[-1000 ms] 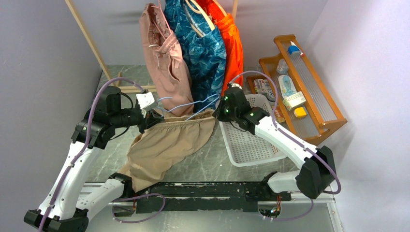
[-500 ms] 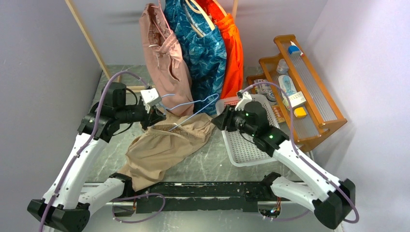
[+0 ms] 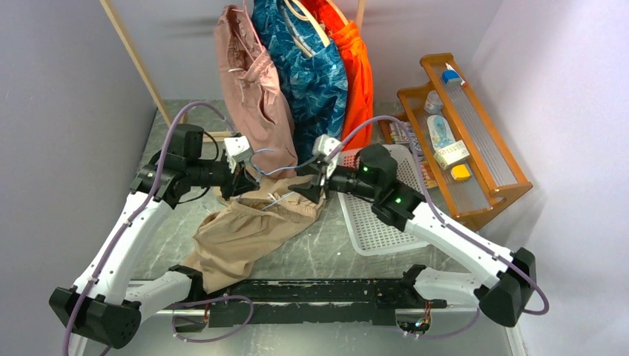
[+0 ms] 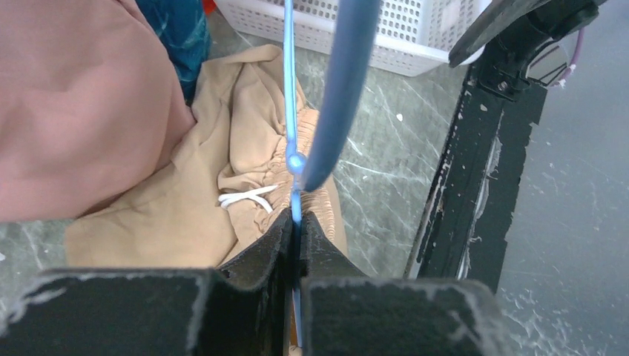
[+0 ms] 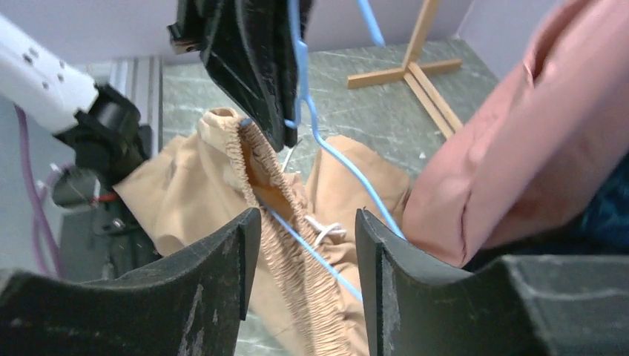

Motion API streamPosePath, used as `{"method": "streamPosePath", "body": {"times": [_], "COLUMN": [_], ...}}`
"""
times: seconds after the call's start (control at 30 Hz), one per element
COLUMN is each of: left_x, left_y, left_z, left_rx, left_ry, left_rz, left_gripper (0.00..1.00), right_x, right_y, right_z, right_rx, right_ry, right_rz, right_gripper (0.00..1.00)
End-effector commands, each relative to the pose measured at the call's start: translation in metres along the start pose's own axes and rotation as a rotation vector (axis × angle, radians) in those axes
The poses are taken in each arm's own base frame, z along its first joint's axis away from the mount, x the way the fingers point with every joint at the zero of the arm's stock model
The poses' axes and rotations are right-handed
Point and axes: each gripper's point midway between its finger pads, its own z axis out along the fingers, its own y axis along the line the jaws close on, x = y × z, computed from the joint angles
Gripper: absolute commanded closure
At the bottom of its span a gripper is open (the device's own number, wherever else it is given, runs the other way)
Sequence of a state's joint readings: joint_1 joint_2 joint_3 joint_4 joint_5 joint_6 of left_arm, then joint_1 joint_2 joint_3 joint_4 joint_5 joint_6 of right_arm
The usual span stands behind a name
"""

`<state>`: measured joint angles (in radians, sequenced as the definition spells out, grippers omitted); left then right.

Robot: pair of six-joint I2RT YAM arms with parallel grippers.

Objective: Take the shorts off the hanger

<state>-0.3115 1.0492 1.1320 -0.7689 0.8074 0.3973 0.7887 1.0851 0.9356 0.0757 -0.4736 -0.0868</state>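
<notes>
Tan shorts lie crumpled on the table, their elastic waistband still threaded on a pale blue wire hanger. My left gripper is shut on the hanger wire, which runs out between its fingers above the tan fabric. My right gripper faces it from the right, open, with the gathered waistband and a strand of hanger wire showing in the gap. Pink shorts, blue patterned shorts and orange shorts hang on the rack behind.
A white perforated basket sits right of the shorts. A wooden shelf with bottles and boxes stands at the far right. The wooden rack's leg slants at the back left. A black rail runs along the near edge.
My right gripper has opened and swung left from above the basket to the hanger and waistband. The left gripper has shifted slightly right, still clamped on the hanger.
</notes>
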Motion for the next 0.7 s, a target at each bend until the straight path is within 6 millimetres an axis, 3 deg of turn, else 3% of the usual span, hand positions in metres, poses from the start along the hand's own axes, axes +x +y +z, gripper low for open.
{"method": "streamPosePath", "body": {"times": [0.0, 0.3, 0.47, 0.6, 0.67], "left_x": [-0.008, -0.009, -0.006, -0.003, 0.0], "left_y": [-0.014, -0.028, -0.033, -0.032, -0.026], "left_z": [-0.005, -0.012, -0.014, -0.013, -0.012], "left_rx": [0.066, 0.094, 0.117, 0.105, 0.077], "left_ry": [-0.015, -0.041, -0.029, -0.015, -0.002], "left_rz": [0.02, 0.049, 0.053, 0.018, 0.006], "left_gripper": [0.93, 0.93, 0.93, 0.93, 0.92], "right_x": [-0.021, 0.011, 0.026, 0.027, 0.028], "right_y": [0.004, 0.007, 0.009, 0.003, 0.005], "right_z": [0.018, 0.045, 0.054, 0.056, 0.053], "right_rx": [-0.098, -0.242, -0.281, -0.235, -0.225], "right_ry": [-0.014, 0.096, 0.13, 0.124, 0.11], "right_rz": [-0.319, -0.353, -0.325, -0.301, -0.289], "right_gripper": [0.46, 0.46, 0.51, 0.68, 0.81]}}
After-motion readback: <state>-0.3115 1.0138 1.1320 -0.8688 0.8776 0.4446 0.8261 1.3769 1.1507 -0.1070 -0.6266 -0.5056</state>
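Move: The right hand goes for the blue wire of the hanger held in the left fingers; that wire is some 6 cm left of the right hand, 3 cm ahead and 4 cm lower. The beige shorts' waistband is about 4 cm left of the right hand, level with it and 12 cm below; the pink shorts hang 18 cm ahead and 10 cm left. From the left hand the wire is about 6 cm right, 2 cm ahead, slightly lower. Right hand moves 5 cm left, then down, fingers closing partway around the wire; left draws the hanger back 3 cm. ##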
